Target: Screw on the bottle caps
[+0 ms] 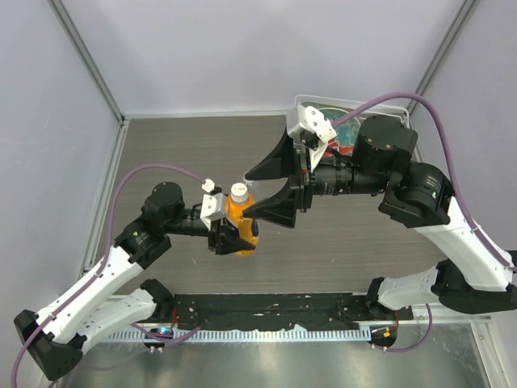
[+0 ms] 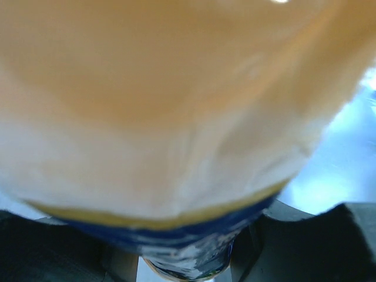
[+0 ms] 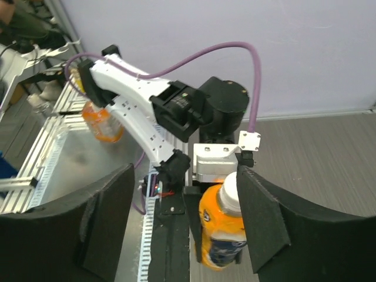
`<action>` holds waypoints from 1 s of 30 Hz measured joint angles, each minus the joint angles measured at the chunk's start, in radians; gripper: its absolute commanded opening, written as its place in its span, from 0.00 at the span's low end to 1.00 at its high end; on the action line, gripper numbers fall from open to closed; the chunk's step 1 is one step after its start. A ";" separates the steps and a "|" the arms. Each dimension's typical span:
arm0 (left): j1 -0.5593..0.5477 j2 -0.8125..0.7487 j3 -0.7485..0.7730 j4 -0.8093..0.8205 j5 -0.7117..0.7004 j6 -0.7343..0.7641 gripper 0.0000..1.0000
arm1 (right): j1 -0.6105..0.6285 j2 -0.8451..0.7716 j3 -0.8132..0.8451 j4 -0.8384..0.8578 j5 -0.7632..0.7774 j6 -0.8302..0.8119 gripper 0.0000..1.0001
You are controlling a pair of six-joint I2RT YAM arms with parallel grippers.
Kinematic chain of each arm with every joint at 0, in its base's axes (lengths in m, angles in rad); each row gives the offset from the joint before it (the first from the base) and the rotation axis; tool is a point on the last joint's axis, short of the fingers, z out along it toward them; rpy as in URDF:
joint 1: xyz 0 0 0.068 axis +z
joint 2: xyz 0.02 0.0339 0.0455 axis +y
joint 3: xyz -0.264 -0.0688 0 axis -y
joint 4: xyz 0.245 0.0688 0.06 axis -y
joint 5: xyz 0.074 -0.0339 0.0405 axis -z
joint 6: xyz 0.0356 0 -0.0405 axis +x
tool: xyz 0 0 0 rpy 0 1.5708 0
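Observation:
My left gripper [image 1: 233,239] is shut on the lower body of the orange bottle [image 1: 241,223], holding it upright above the table. A cream-white bottle cap [image 1: 239,192] sits on the bottle's neck. My right gripper [image 1: 248,194] stands open with its wide black fingers either side of the cap. In the right wrist view the cap [image 3: 231,191] lies close against the right-hand finger [image 3: 261,220], and the left-hand finger is well apart from it; my right gripper [image 3: 185,176] holds nothing. The bottle [image 2: 176,88] fills the left wrist view, blurred.
A clear tray [image 1: 303,103] with a red-and-teal plate [image 1: 343,137] stands at the back right, partly hidden under my right arm. A black strip and a metal ledge [image 1: 266,311] run along the near edge between the arm bases.

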 measured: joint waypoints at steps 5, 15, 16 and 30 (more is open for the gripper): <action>0.000 0.032 0.051 -0.074 0.271 0.037 0.00 | -0.024 0.007 -0.047 0.024 -0.127 -0.017 0.67; 0.000 0.040 0.084 -0.143 0.446 0.095 0.00 | -0.045 0.046 -0.103 0.100 -0.271 0.003 0.56; 0.000 0.040 0.084 -0.143 0.447 0.097 0.00 | -0.045 0.046 -0.105 0.113 -0.282 0.010 0.54; 0.000 0.038 0.084 -0.142 0.431 0.101 0.00 | -0.052 0.075 -0.161 0.214 -0.348 0.063 0.40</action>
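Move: The cap on the orange bottle lies about 4 cm ahead of the open right hand, 4 cm to its left and 7 cm below. From that same hand, the clear bottle on the table stands some 11 cm ahead, 2 cm left and 28 cm down. The left hand already grips the orange bottle's body, with the cap roughly 3 cm ahead of it, level sideways, and 10 cm above. Left hand swings its bottle some 7 cm back; right reaches left and down, fingers narrowing around the cap. ##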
